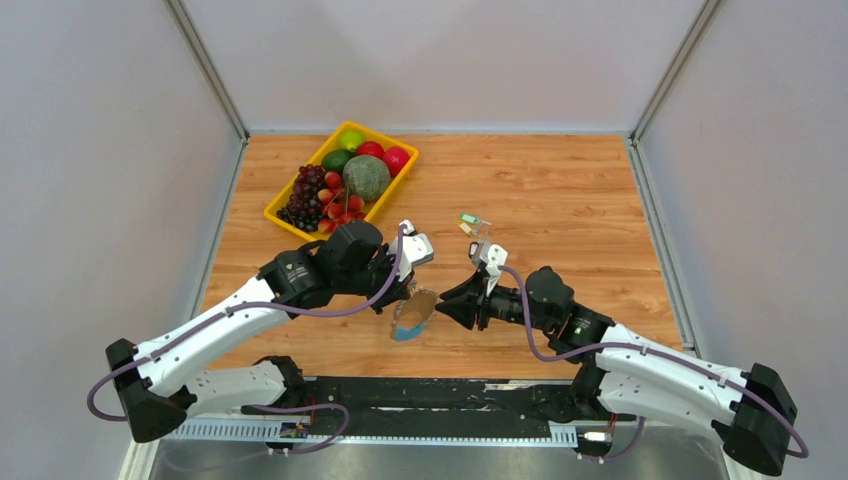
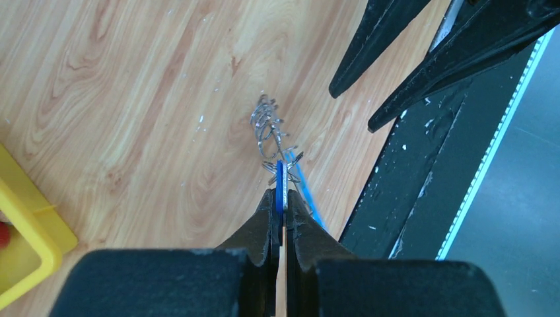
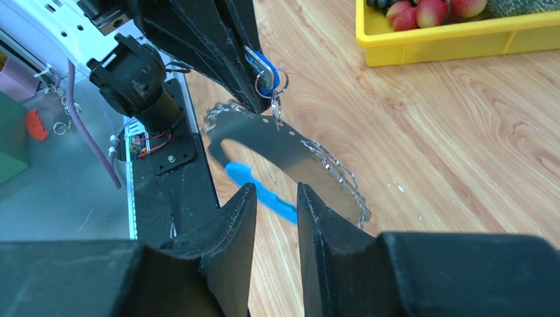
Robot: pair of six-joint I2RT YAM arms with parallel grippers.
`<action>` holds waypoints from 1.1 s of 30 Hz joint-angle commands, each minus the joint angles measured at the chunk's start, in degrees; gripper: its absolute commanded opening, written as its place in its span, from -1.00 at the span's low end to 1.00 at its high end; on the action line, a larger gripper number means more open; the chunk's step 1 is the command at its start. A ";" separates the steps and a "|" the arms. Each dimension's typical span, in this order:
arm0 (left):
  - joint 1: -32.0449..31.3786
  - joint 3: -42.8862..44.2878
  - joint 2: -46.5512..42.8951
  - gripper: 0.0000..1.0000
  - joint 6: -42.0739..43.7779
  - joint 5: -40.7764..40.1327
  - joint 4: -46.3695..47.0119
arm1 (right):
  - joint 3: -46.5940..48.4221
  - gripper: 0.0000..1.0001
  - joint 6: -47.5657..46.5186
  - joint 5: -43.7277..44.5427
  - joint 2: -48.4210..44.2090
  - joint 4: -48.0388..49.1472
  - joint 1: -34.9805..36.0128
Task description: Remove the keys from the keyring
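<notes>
The keyring [image 3: 284, 148] is a silver loop with a fringe of small rings and a bright blue section [image 3: 261, 191]. It hangs tilted well above the wood, seen from above as the keyring [image 1: 415, 310]. My left gripper [image 2: 282, 193] is shut on a blue-tagged key [image 3: 263, 69] still linked to the loop by a small ring. My right gripper [image 3: 274, 195] faces the loop from the right, jaws apart with nothing between them, tips short of the blue section. Loose keys [image 1: 472, 222] with green and yellow tags lie on the table beyond the grippers.
A yellow tray [image 1: 275, 207] of fruit stands at the back left, with its wall [image 3: 449, 39] in the right wrist view. The black base rail [image 1: 430, 395] runs along the near table edge, in front of the hanging loop. White walls enclose the table.
</notes>
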 commanded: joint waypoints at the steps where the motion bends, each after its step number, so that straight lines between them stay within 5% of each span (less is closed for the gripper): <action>1: -0.17 4.20 0.31 -0.99 3.40 -0.69 -2.96 | 1.88 -0.38 0.37 -2.41 0.48 6.66 0.61; 16: -0.19 13.99 5.54 -1.00 12.65 -1.31 -8.31 | 3.16 -0.47 -2.03 1.34 -0.64 9.56 0.98; 33: -0.22 3.86 1.96 -1.00 15.98 1.25 7.33 | 2.16 -0.48 -2.60 4.80 0.80 14.43 1.06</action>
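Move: The left gripper already pinches the blue key tag. Its small ring sits at those fingertips, about 1 cm ahead, 1 cm right and 2 cm below the hand point; from the half-open right gripper it lies some 6 cm left, 2 cm ahead and 2 cm above. The big keyring hangs roughly 7 cm below the left hand and 3 cm back. The loose key tags lie on the table about 14 cm ahead of the right hand, 7 cm right and 20 cm down. Raise the right gripper about 5 cm, easing first slightly left and then 2 cm forward, tipping its fingers up some 10 degrees so the half-open tips come to the small ring beside the left fingertips. Keep the left gripper shut on the blue tag, lift it about 3 cm, then let it sink most of that while carrying it 2.5 cm forward and a little right, turning the wrist about 15 degrees. ##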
